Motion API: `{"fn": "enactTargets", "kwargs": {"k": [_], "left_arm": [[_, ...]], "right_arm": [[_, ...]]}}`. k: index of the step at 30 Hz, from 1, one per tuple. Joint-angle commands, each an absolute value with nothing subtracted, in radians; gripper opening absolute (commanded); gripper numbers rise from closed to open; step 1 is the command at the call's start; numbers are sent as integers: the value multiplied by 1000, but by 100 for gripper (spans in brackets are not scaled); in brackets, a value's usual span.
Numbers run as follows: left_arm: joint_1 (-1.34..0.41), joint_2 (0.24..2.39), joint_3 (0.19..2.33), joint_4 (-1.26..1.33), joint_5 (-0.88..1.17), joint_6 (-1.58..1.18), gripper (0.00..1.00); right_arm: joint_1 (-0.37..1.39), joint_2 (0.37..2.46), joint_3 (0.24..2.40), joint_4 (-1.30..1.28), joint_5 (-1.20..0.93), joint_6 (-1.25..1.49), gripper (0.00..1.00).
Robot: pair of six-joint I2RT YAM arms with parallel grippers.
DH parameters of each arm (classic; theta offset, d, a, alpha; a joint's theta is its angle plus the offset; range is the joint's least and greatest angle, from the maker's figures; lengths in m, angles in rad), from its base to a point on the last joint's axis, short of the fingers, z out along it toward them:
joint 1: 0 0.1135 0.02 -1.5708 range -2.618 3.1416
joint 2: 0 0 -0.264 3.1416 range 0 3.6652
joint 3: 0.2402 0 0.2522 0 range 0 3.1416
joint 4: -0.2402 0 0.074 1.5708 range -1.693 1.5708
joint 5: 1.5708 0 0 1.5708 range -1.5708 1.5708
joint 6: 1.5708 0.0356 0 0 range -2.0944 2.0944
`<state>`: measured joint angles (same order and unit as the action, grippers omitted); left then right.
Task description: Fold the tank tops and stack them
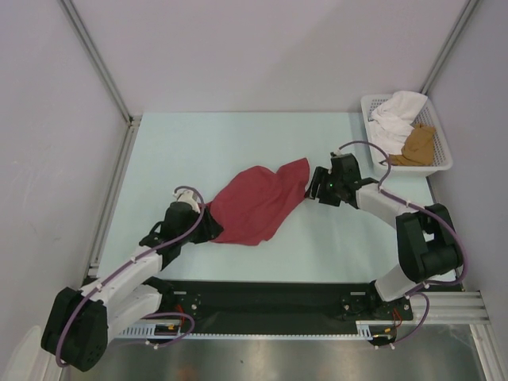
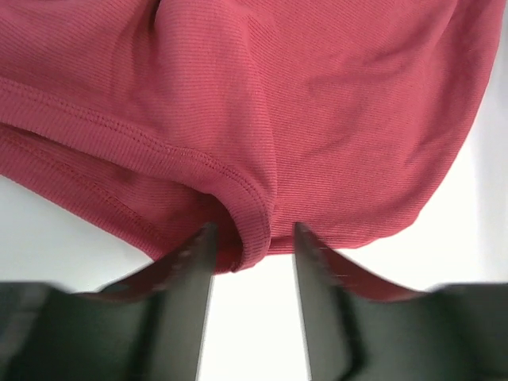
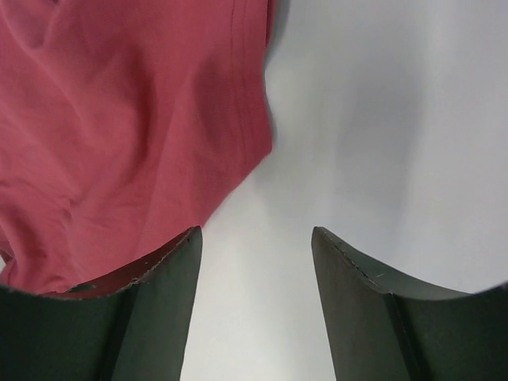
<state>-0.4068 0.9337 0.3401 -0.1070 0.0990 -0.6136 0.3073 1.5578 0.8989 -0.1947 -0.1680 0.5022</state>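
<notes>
The dark red tank top (image 1: pixel 258 202) lies crumpled in the middle of the table. At its lower-left edge sits my left gripper (image 1: pixel 210 226). In the left wrist view this gripper (image 2: pixel 252 230) is open, and a hemmed fold of the red tank top (image 2: pixel 254 119) reaches between its fingertips without being pinched. My right gripper (image 1: pixel 312 189) is at the cloth's upper-right corner. It stands open (image 3: pixel 255 232) over bare table, with the red tank top (image 3: pixel 119 143) just beside its left finger. The tan-brown tank top (image 1: pixel 418 145) lies in the basket.
A white mesh basket (image 1: pixel 446 155) stands at the back right corner and also holds a white cloth (image 1: pixel 394 119). Grey walls and metal rails close in the pale table (image 1: pixel 238 143) on three sides.
</notes>
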Motion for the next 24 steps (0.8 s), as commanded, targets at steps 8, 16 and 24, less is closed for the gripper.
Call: {"fn": "enactTargets", "kwargs": {"k": [8,16,24], "left_arm": [[-416,918,314,-15,158,-608,0],[-356,773,457,-136,40,-620,0],[-278,749,503,-139,78,-627,0]], "right_arm": [[436,1594,862,-97,-130,549,65],[449,1750,985,-101,-98,545,54],[449,1781,1057,-175,-46,492,0]]}}
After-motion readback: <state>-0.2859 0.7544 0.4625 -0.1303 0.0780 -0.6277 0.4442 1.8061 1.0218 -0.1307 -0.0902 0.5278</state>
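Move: The red tank top's near left hem lies practically between the left hand's half-open fingertips, about 1 cm below; the middle of the red tank top is some 10 cm ahead and 11 cm to the right of them. The right hand goes for the red tank top's right near edge, about 5 cm to its left, 2 cm ahead and 4 cm below. From the right hand, the far right corner is roughly 11 cm ahead and 3 cm left, the white basket about 22 cm ahead and 27 cm right. The red tank top's left hem is pinched by the left fingers, which shut after a tiny dip, then lift it some 10 cm while moving about 4 cm forward and a little left, tipping up about 15 degrees. Its right near edge is taken by the right hand, which swings left about 5 cm while easing back, then sinks and comes forward, closing just beside the hem corner. ##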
